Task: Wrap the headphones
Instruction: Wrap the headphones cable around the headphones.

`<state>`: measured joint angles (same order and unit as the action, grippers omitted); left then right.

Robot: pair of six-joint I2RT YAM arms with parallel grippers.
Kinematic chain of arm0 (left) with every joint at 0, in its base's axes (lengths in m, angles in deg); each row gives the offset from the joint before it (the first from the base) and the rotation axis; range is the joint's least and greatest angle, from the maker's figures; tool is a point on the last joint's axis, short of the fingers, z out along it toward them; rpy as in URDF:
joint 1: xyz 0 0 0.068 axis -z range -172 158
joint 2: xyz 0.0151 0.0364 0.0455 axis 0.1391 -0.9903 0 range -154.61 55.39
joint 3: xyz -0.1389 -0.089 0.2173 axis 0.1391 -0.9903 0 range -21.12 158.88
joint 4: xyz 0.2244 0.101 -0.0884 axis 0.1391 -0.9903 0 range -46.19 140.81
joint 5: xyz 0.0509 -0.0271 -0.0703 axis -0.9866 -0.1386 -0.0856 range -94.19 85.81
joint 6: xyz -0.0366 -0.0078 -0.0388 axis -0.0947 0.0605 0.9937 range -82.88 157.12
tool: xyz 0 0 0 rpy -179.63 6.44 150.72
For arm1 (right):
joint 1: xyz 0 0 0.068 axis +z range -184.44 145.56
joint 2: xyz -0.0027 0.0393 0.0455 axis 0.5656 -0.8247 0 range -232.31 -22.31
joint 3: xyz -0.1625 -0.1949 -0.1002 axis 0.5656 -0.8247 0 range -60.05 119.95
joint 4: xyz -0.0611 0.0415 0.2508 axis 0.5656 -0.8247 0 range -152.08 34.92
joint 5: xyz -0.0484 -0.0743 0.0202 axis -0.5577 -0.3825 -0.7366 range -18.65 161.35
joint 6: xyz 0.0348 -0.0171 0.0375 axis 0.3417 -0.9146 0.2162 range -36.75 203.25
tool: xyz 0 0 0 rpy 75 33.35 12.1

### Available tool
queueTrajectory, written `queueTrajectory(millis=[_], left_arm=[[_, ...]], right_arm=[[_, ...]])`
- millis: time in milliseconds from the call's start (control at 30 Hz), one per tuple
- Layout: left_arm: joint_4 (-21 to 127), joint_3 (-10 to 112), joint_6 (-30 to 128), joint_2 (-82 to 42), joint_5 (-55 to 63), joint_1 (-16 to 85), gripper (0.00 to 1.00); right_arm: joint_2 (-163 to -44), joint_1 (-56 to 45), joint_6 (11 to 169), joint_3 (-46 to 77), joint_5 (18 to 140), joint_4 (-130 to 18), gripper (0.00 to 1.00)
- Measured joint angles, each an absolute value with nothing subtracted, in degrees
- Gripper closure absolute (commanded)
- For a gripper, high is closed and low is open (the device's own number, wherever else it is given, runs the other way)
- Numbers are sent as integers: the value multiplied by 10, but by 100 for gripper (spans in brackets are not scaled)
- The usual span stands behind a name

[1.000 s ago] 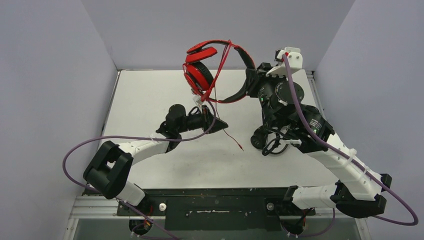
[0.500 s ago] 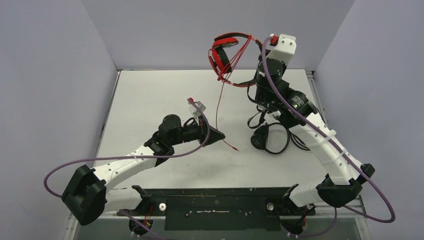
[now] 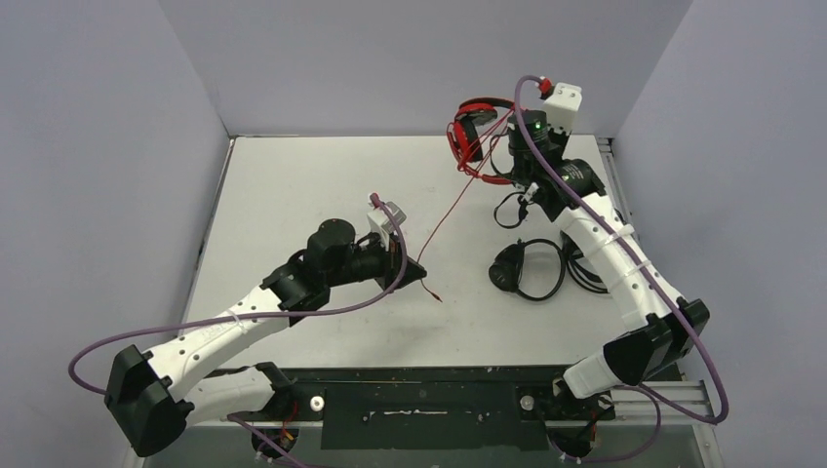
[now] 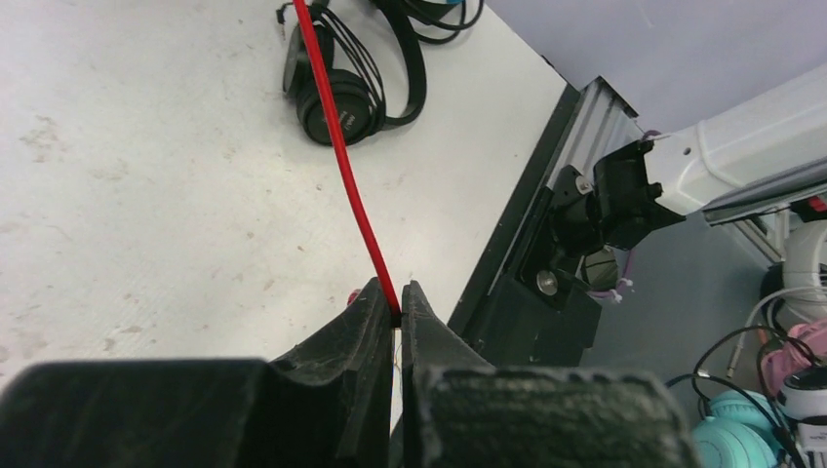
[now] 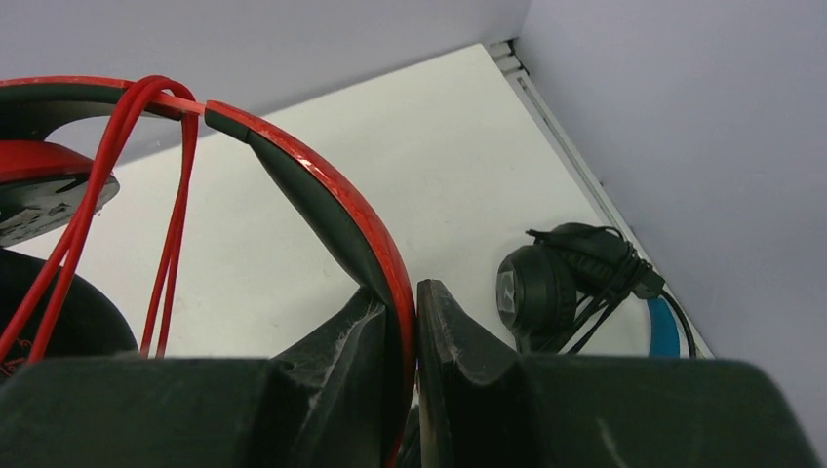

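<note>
My right gripper (image 5: 412, 304) is shut on the headband of the red headphones (image 3: 475, 127), holding them in the air over the table's back right corner. Their red cord (image 3: 451, 210) loops over the headband (image 5: 322, 195) and slants down to my left gripper (image 3: 421, 275), which is shut on the cord (image 4: 343, 171) just short of its plug (image 3: 438, 296). Seen from the left wrist, the two jaws (image 4: 398, 310) pinch the cord between their tips. All-black headphones (image 3: 522, 271) lie on the table under the right arm. A pair with a blue headband (image 5: 663, 327) lies near the right wall.
Grey walls close in the white table (image 3: 293, 195) at the left, back and right. A black rail (image 3: 419, 385) runs along the near edge. Beyond it, in the left wrist view, teal gear (image 4: 731, 439) and loose cables sit off the table.
The right arm has carried the red headphones rightward toward the back corner. The left gripper has dropped toward the near side and shut on the red cord, which now stretches between the two.
</note>
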<state>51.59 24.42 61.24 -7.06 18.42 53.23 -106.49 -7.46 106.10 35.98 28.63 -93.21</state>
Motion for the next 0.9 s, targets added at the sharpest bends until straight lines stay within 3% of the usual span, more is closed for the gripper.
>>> queueTrajectory(millis=[467, 700, 900], left_arm=[[230, 456, 427, -92, -13, 544, 100], [202, 514, 335, -143, -86, 544, 100], [215, 514, 268, -167, -113, 544, 100]], right_arm=[[-1085, -50, 1075, 181, 313, -933, 100], [-1066, 14, 1046, 82, 369, -893, 100], [-1006, 49, 1003, 14, 489, -848, 100]])
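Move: The left hand pinches the red cable; the red headphones it is being wrapped around hang about 20 cm ahead, 13 cm right and 12 cm above it. The right hand grips their band, their middle some 7 cm to its left, level with it. From the right hand, the black headphones lie 10 cm back, 6 cm right and 33 cm below, and the blue-banded headphones 3 cm back, 24 cm right, equally low. Right lowers the gripped headphones some 20 cm, then back-left towards left, which carries its pinched cable 10 cm forward-left. ##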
